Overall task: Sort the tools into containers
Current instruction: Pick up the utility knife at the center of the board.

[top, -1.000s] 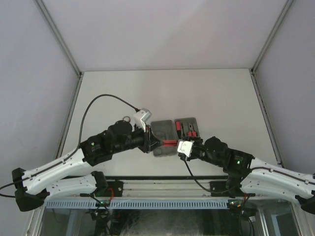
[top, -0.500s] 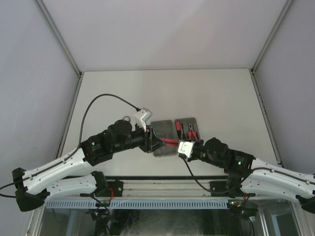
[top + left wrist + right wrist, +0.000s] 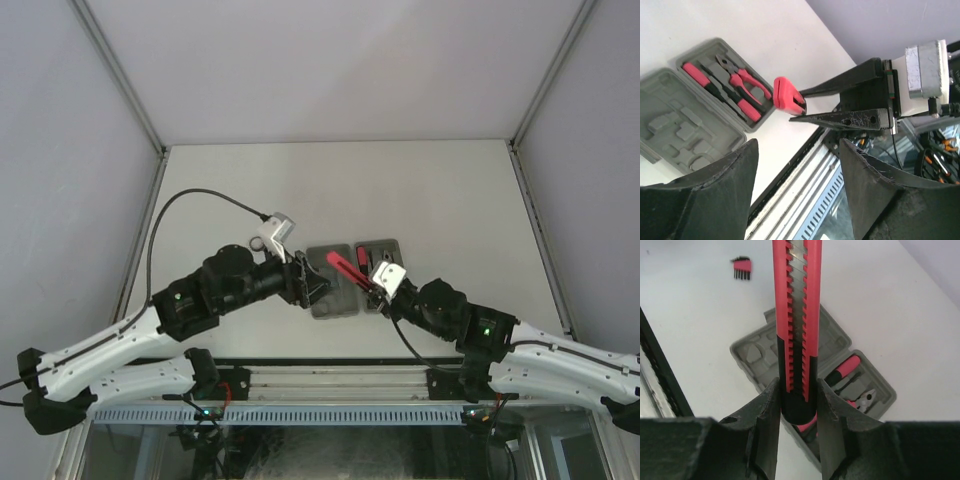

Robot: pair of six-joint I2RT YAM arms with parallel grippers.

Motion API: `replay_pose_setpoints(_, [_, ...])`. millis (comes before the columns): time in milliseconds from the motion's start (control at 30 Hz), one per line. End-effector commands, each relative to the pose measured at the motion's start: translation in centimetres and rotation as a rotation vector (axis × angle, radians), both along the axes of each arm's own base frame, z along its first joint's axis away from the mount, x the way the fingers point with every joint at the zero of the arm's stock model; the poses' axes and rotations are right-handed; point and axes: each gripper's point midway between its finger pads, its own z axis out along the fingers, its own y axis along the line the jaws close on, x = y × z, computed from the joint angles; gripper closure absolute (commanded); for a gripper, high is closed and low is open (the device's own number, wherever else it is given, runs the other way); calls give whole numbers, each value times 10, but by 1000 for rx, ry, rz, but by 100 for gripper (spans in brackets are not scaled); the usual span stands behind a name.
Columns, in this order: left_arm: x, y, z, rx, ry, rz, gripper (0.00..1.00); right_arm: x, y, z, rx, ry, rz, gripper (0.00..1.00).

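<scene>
A red-and-black cutter knife (image 3: 796, 315) stands between the fingers of my right gripper (image 3: 797, 385), which is shut on its black end. In the top view the knife (image 3: 345, 268) slants above the two grey containers (image 3: 332, 298), and my right gripper (image 3: 372, 285) sits at their right. The right container (image 3: 875, 390) holds pliers (image 3: 866, 398) and red-handled screwdrivers (image 3: 844, 369). The left container (image 3: 675, 135) shows only bare recesses. My left gripper (image 3: 797, 145) is open with nothing between its fingers, just left of the containers (image 3: 312, 285).
A small red-and-black set of hex keys (image 3: 741, 267) lies on the white table beyond the containers. The black rail and slotted metal edge (image 3: 805, 200) run along the table front. Walls (image 3: 90, 150) enclose the table on three sides.
My left gripper opened and let go of the knife. My right gripper closed on the knife and swung it up from lying level to slanting over the containers.
</scene>
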Motion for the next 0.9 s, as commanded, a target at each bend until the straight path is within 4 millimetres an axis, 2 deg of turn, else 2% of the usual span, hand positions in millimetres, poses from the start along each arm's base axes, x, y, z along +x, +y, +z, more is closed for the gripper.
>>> replay_pose_setpoints(0, [17,12,49,-139,-103,115,30,1,16,42,313,132,-104,100])
replay_pose_setpoints(133, [22,18,56,-180,-122,159,30,-4,27,48,414,229,-142,100])
replay_pose_setpoints(300, [25,26,60,-217,-133,203,30,-12,42,50,428,322,-216,100])
replay_pose_setpoints(600, [30,42,59,-258,-138,275,29,-23,72,62,517,392,-260,100])
replay_pose_setpoints(867, [30,36,55,-242,-127,260,28,-31,87,72,541,419,-211,100])
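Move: Ahead of the right hand, which already pinches the utility knife by its black end, the empty half of the tool case lies about 12 cm farther out, 8 cm to the left and 17 cm below. The case's filled half stands some 15 cm ahead of that hand and 5 cm to its right, equally low. From the open left hand, the empty half is roughly 14 cm ahead, 1 cm to the right and 27 cm down. Keeping its pinch on the utility knife, the right hand carries it about 7 cm left, drawing back and rising some 3 cm each, while the wrist turns about 35 degrees and swings the knife more upright. The left hand, still open, backs off up first, then chiefly left, with a little forward (about 7 cm in all), twisting some 20 degrees. ##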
